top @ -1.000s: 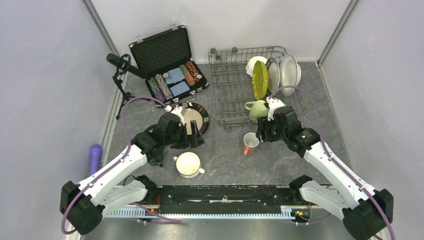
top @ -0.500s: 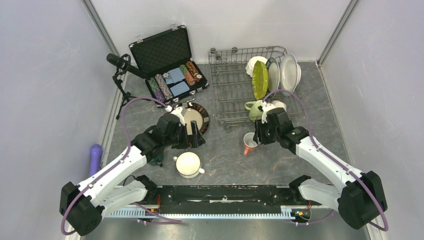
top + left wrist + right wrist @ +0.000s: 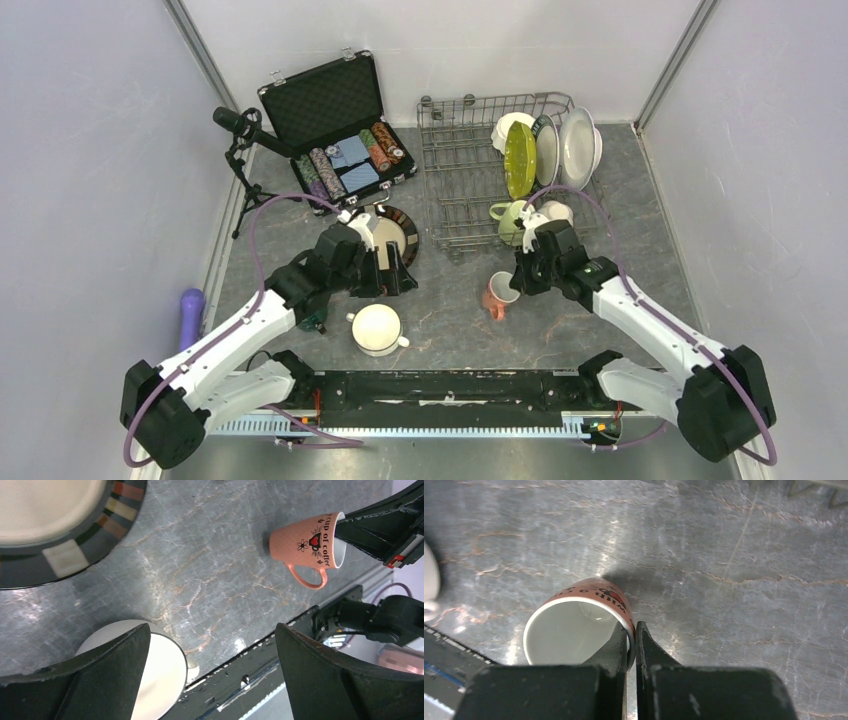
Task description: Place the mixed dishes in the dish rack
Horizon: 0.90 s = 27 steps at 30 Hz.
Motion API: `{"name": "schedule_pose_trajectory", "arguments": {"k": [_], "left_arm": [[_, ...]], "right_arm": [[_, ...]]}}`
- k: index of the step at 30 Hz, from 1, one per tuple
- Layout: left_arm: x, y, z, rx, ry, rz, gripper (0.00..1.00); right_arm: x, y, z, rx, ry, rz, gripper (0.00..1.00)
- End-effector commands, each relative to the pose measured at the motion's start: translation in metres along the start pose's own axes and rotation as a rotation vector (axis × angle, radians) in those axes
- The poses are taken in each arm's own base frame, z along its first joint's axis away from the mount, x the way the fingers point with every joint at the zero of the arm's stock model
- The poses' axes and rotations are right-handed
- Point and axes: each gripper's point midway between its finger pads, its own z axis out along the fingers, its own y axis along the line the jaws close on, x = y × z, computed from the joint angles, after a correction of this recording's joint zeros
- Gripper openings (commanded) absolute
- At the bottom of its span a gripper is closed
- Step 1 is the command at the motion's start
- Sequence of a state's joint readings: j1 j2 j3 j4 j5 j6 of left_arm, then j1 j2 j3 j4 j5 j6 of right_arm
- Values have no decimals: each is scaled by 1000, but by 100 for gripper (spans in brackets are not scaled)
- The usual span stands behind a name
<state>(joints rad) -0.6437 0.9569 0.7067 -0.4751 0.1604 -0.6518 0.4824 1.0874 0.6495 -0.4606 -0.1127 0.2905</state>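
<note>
A salmon-pink mug (image 3: 497, 296) (image 3: 305, 547) leans tilted on the table in front of the dish rack (image 3: 455, 175). My right gripper (image 3: 517, 279) (image 3: 633, 632) is shut on the rim of this mug (image 3: 574, 625), one finger inside and one outside. My left gripper (image 3: 386, 270) (image 3: 212, 628) hangs open and empty between a brown-rimmed plate (image 3: 397, 236) (image 3: 65, 530) and a white mug (image 3: 377, 328) (image 3: 160, 672). The rack holds a lime-green plate (image 3: 519, 160), white plates (image 3: 577, 145) and a light-green mug (image 3: 514, 218).
An open black case (image 3: 330, 110) with poker chips sits at the back left, with a microphone on a small stand (image 3: 240, 130) beside it. A purple object (image 3: 190, 310) lies at the left wall. The arms' black base rail (image 3: 450, 390) runs along the near edge.
My right gripper has shut on the pink mug's rim, and the mug has tipped from upright to leaning. The left arm has hardly moved.
</note>
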Motion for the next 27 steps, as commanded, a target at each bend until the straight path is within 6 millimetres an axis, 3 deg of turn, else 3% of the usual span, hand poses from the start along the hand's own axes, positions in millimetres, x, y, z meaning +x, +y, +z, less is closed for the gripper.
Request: {"name": "schedule_pose_trajectory", "arguments": {"k": [1,4,8,13,16,21,27], "left_arm": [[-13,-34,-4,136,-5,-31,100],[-32,-62,-15,238,-33,-54,100],[-68,-111,-44,519,-126,-93,100],[-104,-142,-73,727,-154,-176,100],[-112,-160,-81,837,-118,-226,100],[-121,-169,-87,906,-115,-269,95],[-120,-164,-83,848,-123,-266,96]], "right_arm": [[-62,43,-36,-199,-238,-62,0],[-86,64,-53,-302,-351,-48,0],[-115,99,-79,-520,-500,25,0],[-148,134,-142,-827,-767,96,0],[-156,144,-160,-929,-817,110,0],[-161,156,-179,-1091,-854,141,0],[-171,156,-176,-1075,-866,146,0]]}}
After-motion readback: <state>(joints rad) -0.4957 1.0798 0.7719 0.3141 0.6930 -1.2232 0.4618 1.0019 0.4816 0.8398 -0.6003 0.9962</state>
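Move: The right fingers already hold the pink mug by its rim, with its middle about 4 cm left, 1 back and 4 below them. The open left gripper it is taken to lies roughly 23 cm left of that hand, 1 ahead and 6 above. From the left hand the mug is some 19 cm right, 2 back and 10 below; the brown-rimmed plate lies 7 ahead and 6 left, the white two-handled bowl 10 back and 5 left, both about 12 lower. Still pinching the pink mug's rim, the right hand carries it up some 23 cm and about 10 left, rolling roughly 70 degrees until its fingers point left and present the mug's foot to the other gripper. The left hand rises about 18 cm and goes 7 right to meet it, a little forward too, levelling its fingers towards the mug and staying wide open. ##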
